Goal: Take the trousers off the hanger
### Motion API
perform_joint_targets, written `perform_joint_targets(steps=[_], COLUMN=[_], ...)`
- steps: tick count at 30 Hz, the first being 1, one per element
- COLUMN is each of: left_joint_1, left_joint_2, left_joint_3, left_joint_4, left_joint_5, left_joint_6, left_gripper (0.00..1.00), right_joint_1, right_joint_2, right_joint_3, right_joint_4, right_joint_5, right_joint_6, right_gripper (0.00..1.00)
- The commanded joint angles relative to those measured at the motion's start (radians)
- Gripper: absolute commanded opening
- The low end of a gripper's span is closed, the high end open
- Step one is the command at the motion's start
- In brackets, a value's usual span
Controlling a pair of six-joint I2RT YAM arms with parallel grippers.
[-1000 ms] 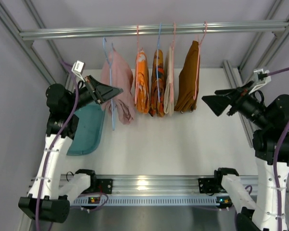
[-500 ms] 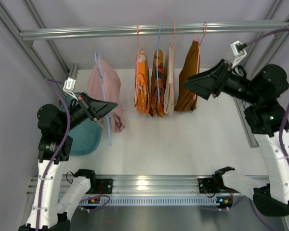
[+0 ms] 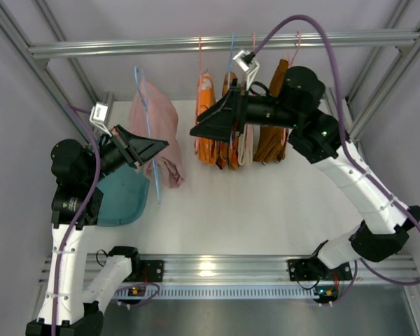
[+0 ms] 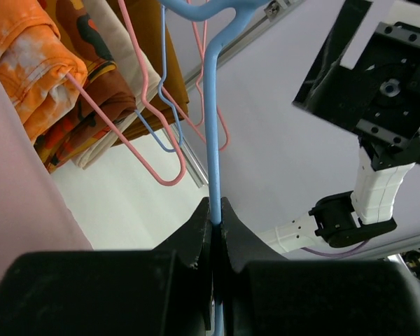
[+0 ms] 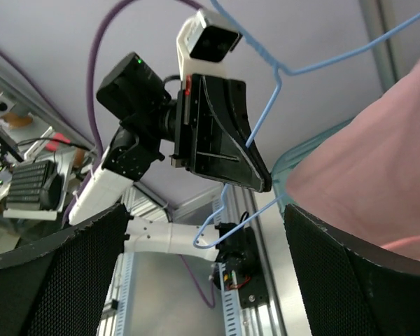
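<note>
The pale pink trousers (image 3: 158, 129) hang on a blue hanger (image 3: 154, 183), held away from the rail at the left. My left gripper (image 3: 164, 145) is shut on the hanger's wire (image 4: 211, 105), with the pink cloth (image 4: 14, 210) beside it. My right gripper (image 3: 194, 133) stands open just right of the pink trousers (image 5: 364, 182), its jaws (image 5: 206, 210) wide and holding nothing. The tie-dyed orange trousers (image 3: 206, 119) hang on a pink hanger on the rail, behind the right gripper.
On the metal rail (image 3: 126, 47), a patterned orange garment (image 3: 228, 91), a cream piece and a dark brown garment (image 3: 274, 140) hang close together. A teal tray (image 3: 126, 199) lies on the white table under the left arm. Frame posts stand at both sides.
My right arm has swung from the far right across the hanging garments to beside the pink trousers. My left gripper has moved the blue hanger and pink trousers only slightly, still off the rail.
</note>
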Motion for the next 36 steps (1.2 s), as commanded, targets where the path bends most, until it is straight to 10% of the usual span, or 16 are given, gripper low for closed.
perform_joint_targets(steps=[1,36], left_joint_1=[0.006,0.004], left_joint_2=[-0.008,-0.024], left_joint_3=[0.06,-0.076], left_joint_4=[0.131,0.315], left_joint_5=[-0.003,0.047], left_joint_6=[0.034,-0.077], left_gripper=[0.0,0.0], right_joint_1=[0.071,0.171], right_joint_2=[0.072,0.508], right_joint_3=[0.046,0.267], right_joint_4=[0.066,0.35], right_joint_5=[0.015,-0.01], right_joint_6=[-0.006,0.361], right_gripper=[0.92,0.38])
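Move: Off to the right hand's left, about 16 cm, 5 cm farther out and 5 cm lower, is the neck of the blue hanger. The pink trousers hang below the neck, some 16 cm left of the right hand, 4 cm ahead and 20 cm down; the orange trousers are about 10 cm ahead, 1 cm to its right and 15 cm lower. For the left hand, already pinching the hanger's near shoulder, the neck is about 7 cm ahead, 2 cm left and 4 cm up. Sweeping about 15 cm to its left while sinking some 6 cm and edging 4 cm forward, the right hand brings its jaws around the blue hanger's near shoulder just below the neck, slowing as it nears. It rolls roughly 20 degrees, forward side dipping, and narrows from wide open to under half. The left hand holds almost still and keeps its pinch on the hanger. ##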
